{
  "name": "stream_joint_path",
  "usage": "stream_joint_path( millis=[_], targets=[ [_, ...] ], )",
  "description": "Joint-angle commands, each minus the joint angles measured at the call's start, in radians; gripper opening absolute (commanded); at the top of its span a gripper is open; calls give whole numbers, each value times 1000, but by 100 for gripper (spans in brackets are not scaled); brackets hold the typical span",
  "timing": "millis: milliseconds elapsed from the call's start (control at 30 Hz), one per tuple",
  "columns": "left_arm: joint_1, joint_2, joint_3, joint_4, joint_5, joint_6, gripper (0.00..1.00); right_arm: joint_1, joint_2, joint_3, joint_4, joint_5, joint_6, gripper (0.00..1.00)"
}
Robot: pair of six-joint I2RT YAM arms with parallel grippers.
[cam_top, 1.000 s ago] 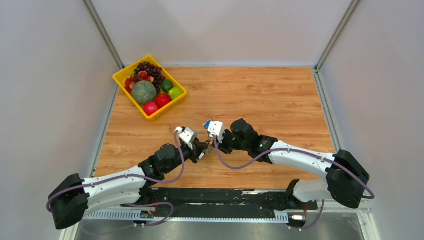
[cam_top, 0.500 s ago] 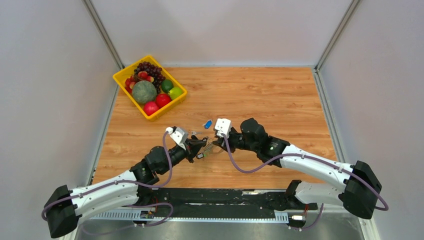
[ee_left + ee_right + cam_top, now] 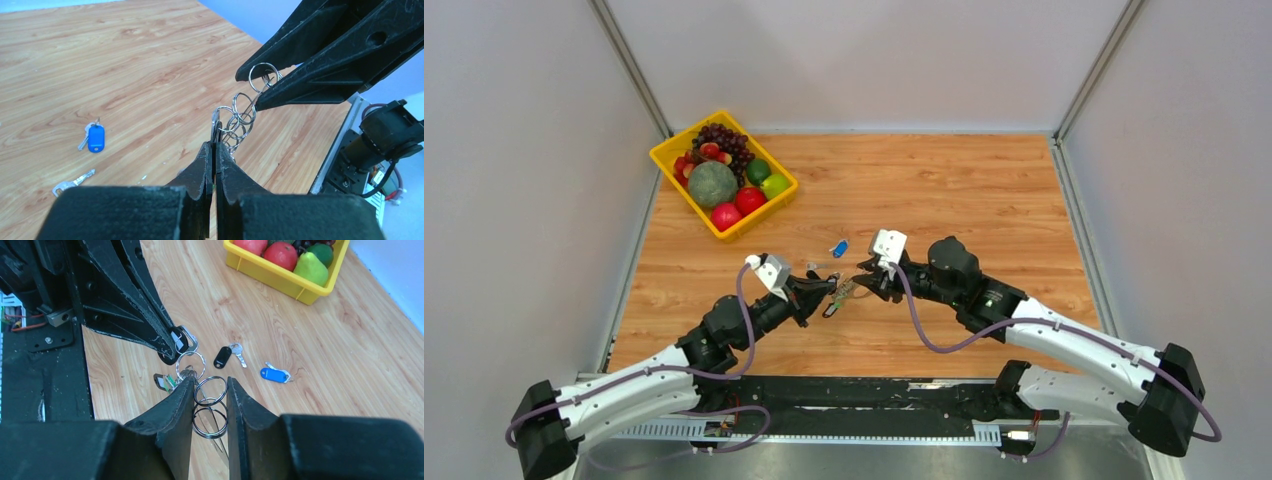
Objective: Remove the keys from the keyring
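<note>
The keyring (image 3: 210,422) is a short chain of linked wire rings hanging in the air between my two grippers. My right gripper (image 3: 210,381) is shut on the rings at the chain's right end, a finger pressing each side. My left gripper (image 3: 215,145) is shut on a black-headed key (image 3: 177,340) at the other end. A green-tagged key (image 3: 165,381) dangles from the chain. Loose keys lie on the table: one with a blue tag (image 3: 274,374) and one with a black tag (image 3: 222,356). From above, the chain (image 3: 844,293) spans the small gap between the grippers.
A yellow basket (image 3: 669,155) of fruit stands at the table's far left. The loose keys lie just beyond the grippers on the wooden table (image 3: 984,200). Grey walls close in the left, right and far sides.
Both arms have risen, the right gripper more than the left one. The ring chain now stretches between them.
</note>
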Motion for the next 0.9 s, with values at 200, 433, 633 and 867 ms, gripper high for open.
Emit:
stream_joint_path(
  millis=[200, 433, 633, 867],
  targets=[
    [4, -46, -2, 117, 32, -39, 8, 0, -79, -18, 108, -19, 112, 0],
    [4, -21, -6, 151, 71, -30, 17, 1, -110, -25, 129, -28, 141, 0],
    [3, -9, -7, 170, 88, -39, 18, 0, -133, -23, 134, -28, 150, 0],
    [3, -2, 7, 157, 143, -37, 45, 0, -166, -18, 132, -22, 144, 0]
  ],
)
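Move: The keyring's chain of rings, still pinched in the right fingers, is about 5 cm to the left hand's right, 1 cm ahead and 2 cm higher; the key with its black tag, shut in the left fingers, is about 5 cm to the right hand's left, 1 cm back and 2 cm lower. On the table, some 18 cm below the left hand, the blue tag lies about 15 cm straight ahead, and a loose black-tagged key 9 cm ahead and 6 cm left. Upward together go both hands, the left about 3 cm, mostly early on, the right about 4 cm, each easing back a little over 1 cm. The right keeps its pinch on the rings while its fingertips tip up some 10 degrees; the left fingers open around the key with its black tag, letting go of it, slowly at first and wider at the end. ##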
